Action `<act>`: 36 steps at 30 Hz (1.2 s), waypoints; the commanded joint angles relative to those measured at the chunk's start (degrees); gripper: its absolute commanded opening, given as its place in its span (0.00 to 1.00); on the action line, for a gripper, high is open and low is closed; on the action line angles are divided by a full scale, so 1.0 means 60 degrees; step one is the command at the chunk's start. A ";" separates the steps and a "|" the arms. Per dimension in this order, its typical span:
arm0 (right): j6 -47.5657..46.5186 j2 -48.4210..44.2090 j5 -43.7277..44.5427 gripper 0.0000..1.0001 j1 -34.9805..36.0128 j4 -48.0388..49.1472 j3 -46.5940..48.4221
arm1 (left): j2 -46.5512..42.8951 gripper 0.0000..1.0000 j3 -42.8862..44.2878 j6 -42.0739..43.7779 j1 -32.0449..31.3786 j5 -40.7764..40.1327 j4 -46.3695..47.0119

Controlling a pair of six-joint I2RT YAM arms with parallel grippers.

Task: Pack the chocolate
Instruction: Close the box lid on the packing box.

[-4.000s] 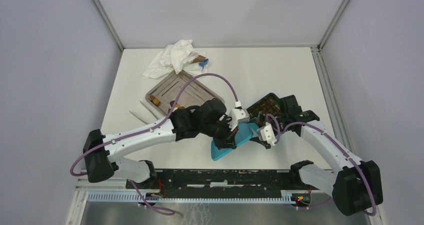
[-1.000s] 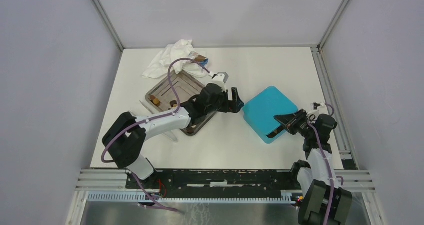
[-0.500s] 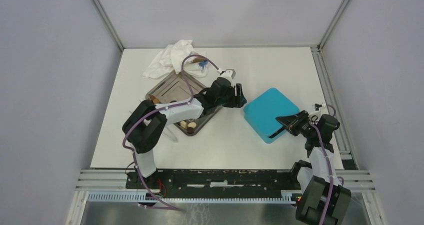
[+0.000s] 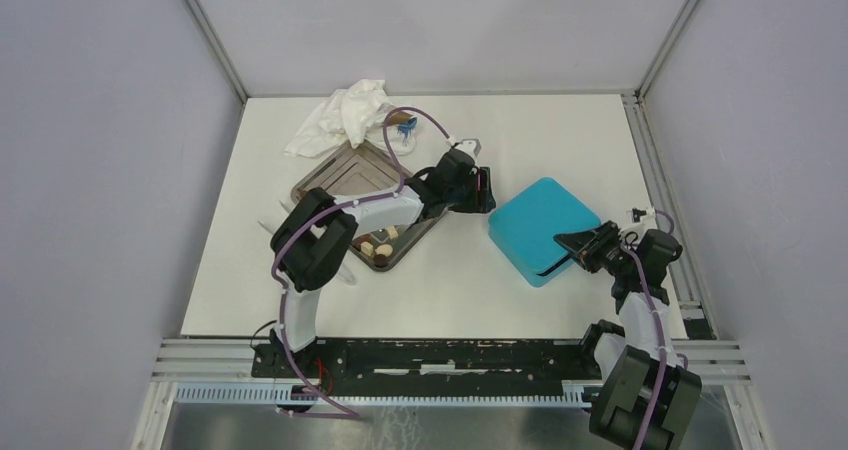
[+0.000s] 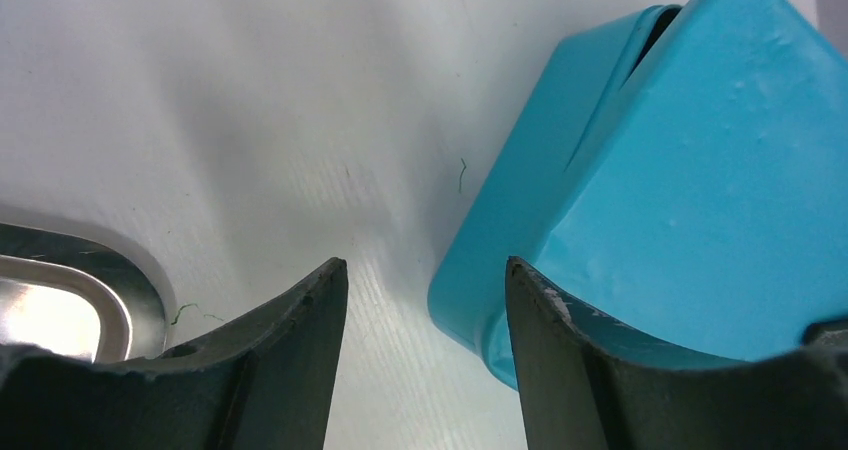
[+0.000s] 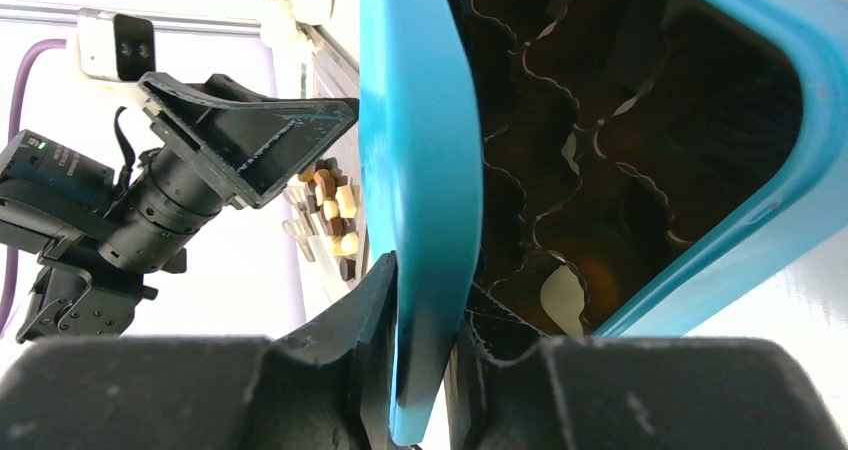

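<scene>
The teal box (image 4: 540,226) lies right of centre, its lid (image 6: 420,120) lifted a crack. My right gripper (image 4: 572,251) is shut on the lid's near right edge. In the right wrist view the jaws (image 6: 428,290) pinch that edge, and the brown cup insert (image 6: 600,130) shows inside the box. Several chocolate pieces (image 4: 378,246), brown and cream, sit at the near end of the metal tray (image 4: 330,170). My left gripper (image 4: 485,190) hovers open and empty at the box's left corner (image 5: 470,300). Its fingers (image 5: 310,320) are about half spread over the table.
A crumpled white cloth (image 4: 345,115) and a small blue and brown item (image 4: 405,125) lie behind the tray. White strips (image 4: 275,228) rest at the tray's left side. The left arm lies across the tray. The tray's corner (image 5: 70,290) is at the left gripper's left.
The left gripper has moved right from the tray to the box's left corner, and its jaws are now part open. The box was wide open four seconds ago and its lid is now nearly down.
</scene>
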 commanded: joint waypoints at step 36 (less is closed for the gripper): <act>-0.3520 0.0190 0.0757 0.59 -0.1150 -0.3032 0.1742 | 0.1229 0.64 0.1687 0.0140 -0.0053 0.1394 -0.0904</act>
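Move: The lid, lying crooked on the packing box, has its middle about 11 cm to the left gripper's right, 5 cm back and a little below; the box sits directly beneath. The tray is some 25 cm to its left, roughly level front to back. From the right gripper, whose fingers straddle the lid's raised near-right edge, the lid's middle is about 4 cm ahead and 5 cm left, slightly lower, with the box beneath. Let the lid's near-right edge down with the right gripper: open its fingers to over half and draw it about 3.5 cm right, easing slightly down and rolling some 10 degrees so its left side dips. Meanwhile sink the left gripper 2 cm, then bring it 2 cm right against the lid and box's left corner, fingers still partly open. ##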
